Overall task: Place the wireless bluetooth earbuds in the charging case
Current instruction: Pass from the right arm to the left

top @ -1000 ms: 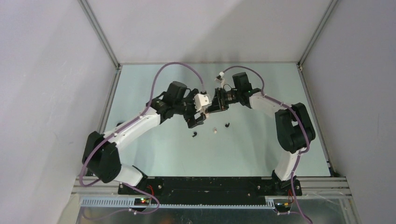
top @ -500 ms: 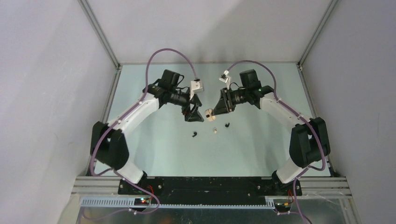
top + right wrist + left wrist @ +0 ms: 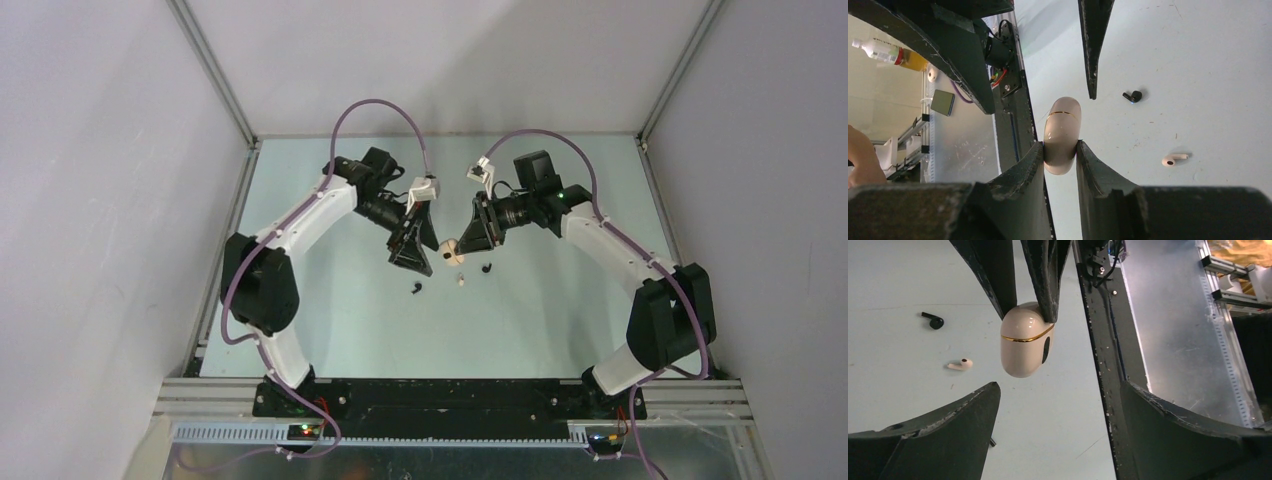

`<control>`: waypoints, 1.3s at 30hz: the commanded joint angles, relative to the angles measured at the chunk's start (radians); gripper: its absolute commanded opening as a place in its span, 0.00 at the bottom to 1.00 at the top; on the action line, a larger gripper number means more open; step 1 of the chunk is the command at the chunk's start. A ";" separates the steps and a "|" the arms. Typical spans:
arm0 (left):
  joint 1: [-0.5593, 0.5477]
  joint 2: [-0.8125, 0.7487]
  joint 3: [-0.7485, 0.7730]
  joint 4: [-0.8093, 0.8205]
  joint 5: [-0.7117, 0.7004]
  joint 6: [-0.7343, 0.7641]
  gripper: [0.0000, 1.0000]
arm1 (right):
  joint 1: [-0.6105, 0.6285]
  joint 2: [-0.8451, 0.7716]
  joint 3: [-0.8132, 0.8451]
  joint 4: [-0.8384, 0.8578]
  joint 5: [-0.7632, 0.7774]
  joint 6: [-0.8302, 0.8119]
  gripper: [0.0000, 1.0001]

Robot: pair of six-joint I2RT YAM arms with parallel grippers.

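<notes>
My right gripper (image 3: 1059, 145) is shut on the lower end of the cream charging case (image 3: 1062, 131), which is closed along its gold seam and hangs above the table. From above, the case (image 3: 447, 248) sits at the tip of the right gripper (image 3: 457, 243). The left gripper (image 3: 1058, 390) is open and faces the case (image 3: 1023, 345) without touching it; from above, the left gripper (image 3: 425, 256) is just left of the case. On the table lie a white earbud (image 3: 460, 280) and two black earbuds (image 3: 487, 268), (image 3: 416, 290). The white earbud (image 3: 1174, 159) and a black earbud (image 3: 1133, 96) also show in the right wrist view.
The black base rail (image 3: 450, 395) runs along the table's near edge. Metal frame posts (image 3: 215, 75) and white walls close in the back and both sides. The purple cables (image 3: 375, 105) arch over both wrists.
The two grippers were close together at the case a second ago and have drawn slightly apart. The right gripper kept the case and lifted it away from the earbuds. Both grippers have risen a little.
</notes>
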 commanded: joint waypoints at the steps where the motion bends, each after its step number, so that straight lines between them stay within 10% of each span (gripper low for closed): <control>1: -0.014 0.004 0.027 -0.034 0.052 0.011 0.96 | 0.007 -0.041 0.024 0.026 -0.020 -0.034 0.18; 15: -0.056 -0.003 0.003 0.043 0.075 -0.084 0.79 | 0.035 -0.046 0.015 0.081 -0.012 -0.017 0.19; 31: -0.070 -0.006 -0.008 0.106 0.052 -0.149 0.16 | 0.028 -0.051 0.010 0.062 -0.019 -0.048 0.19; 39: -0.074 -0.022 -0.039 0.177 0.013 -0.210 0.00 | 0.035 -0.066 0.008 0.032 -0.008 -0.083 0.57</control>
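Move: Held in the right fingers, the charging case lies about 4 cm to the left hand's right, 1 cm ahead and 2 cm lower. From the right hand its middle is some 3 cm left, level fore-and-aft, 1 cm lower. On the table, about 20 cm below the left hand, lie the white earbud 4 cm ahead and 5 cm right, one black earbud 7 ahead and 11 right, and the other 2 ahead and 4 left. Reaching right and slightly back towards the charging case, the left hand travels about 2 cm while its wide-open fingers close and pinch the case's free end. Meanwhile the right hand, still gripping the other end, brings the case about 1 cm left, back and up to meet them, then stays there and opens its fingers, letting go. ##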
